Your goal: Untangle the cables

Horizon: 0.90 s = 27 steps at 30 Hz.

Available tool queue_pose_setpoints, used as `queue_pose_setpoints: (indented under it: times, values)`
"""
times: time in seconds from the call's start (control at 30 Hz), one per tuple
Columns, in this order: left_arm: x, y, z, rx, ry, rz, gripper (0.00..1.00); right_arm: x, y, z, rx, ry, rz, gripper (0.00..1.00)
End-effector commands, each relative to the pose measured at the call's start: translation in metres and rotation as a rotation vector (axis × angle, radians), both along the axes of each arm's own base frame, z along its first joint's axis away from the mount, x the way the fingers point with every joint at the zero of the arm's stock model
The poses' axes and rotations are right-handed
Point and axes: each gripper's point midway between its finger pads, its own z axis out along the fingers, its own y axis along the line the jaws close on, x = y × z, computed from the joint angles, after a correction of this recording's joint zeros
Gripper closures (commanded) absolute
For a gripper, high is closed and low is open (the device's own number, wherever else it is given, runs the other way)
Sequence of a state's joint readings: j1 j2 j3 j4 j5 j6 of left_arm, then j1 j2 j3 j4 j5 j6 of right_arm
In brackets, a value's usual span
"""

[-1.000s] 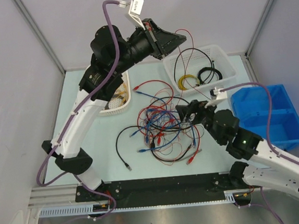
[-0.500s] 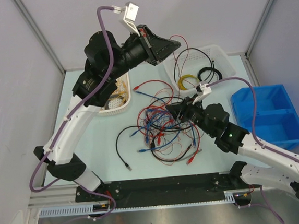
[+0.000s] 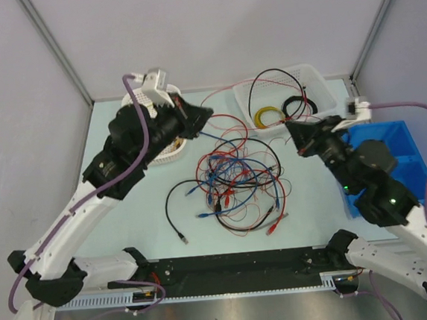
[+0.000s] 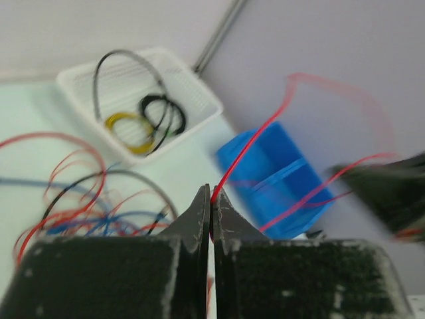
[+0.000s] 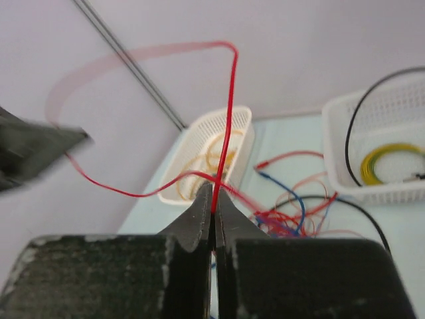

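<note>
The cables (image 3: 234, 179) lie in a red, blue and black tangle at the middle of the table. One thin red cable (image 4: 254, 141) rises out of the heap and hangs in the air between both grippers. My left gripper (image 3: 203, 114) is up left of the tangle, and its wrist view shows the left gripper (image 4: 212, 197) shut on that red cable. My right gripper (image 3: 291, 128) is up right of the tangle; in its own view the right gripper (image 5: 214, 196) is pinched shut on the same red cable (image 5: 231, 113).
A white basket (image 3: 327, 103) at the back right holds a yellow coil and a black coil. Another white basket (image 3: 170, 155) with orange wire sits under my left arm. A blue bin (image 3: 392, 144) stands at the right edge. A black cable (image 3: 174, 208) loops out left of the tangle.
My right gripper has shut on the red cable and pulled back to the right, away from the tangle. My left arm has swung down and to the left, still gripping the red cable.
</note>
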State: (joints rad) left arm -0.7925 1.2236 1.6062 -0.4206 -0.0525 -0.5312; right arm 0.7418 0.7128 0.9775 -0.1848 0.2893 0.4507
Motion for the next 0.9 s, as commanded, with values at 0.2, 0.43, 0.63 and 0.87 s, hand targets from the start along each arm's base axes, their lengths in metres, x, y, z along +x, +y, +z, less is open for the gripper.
queue_pose_setpoints:
  times: [0.2, 0.43, 0.63, 0.87]
  values:
    - [-0.004, -0.008, -0.148, -0.018, 0.199, -0.017, 1.0, -0.02, -0.019, 0.058, -0.036, -0.041, 0.006, 1.0]
    - [-0.017, -0.03, -0.185, -0.019, 0.293, -0.139, 0.98, -0.011, -0.023, 0.066, -0.076, -0.031, -0.044, 1.0]
    - [-0.024, -0.042, -0.159, -0.095, 0.229, -0.217, 1.0, -0.003, -0.009, 0.041, -0.136, 0.085, -0.01, 1.0]
    - [-0.028, -0.049, -0.106, -0.14, 0.147, -0.27, 1.0, -0.023, 0.036, 0.007, -0.136, 0.11, 0.203, 1.0]
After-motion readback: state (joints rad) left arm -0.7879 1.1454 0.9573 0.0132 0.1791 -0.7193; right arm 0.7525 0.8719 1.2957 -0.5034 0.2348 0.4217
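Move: Both shut grippers already hold the thin red cable. The tangled cables lie about 44 cm below the left hand, some 4 cm ahead and 4 cm to its right; the left basket stands about 33 cm ahead and 25 cm to that hand's left. From the right hand the tangle is roughly 6 cm ahead, 10 cm left and 37 cm down, and the white right basket some 38 cm ahead, 10 cm right. The left hand, keeping its pinch on the thin red cable, drops fast by about 21 cm above the tangle while its fingers tip down some 20 degrees, then climbs back 4 or 5 cm, easing right and slightly back with a clockwise turn. Meanwhile the right hand keeps its own hold on the cable, first rising about 7 cm while drawing back and a little right, then sinking some 5 cm and returning forward and left. ##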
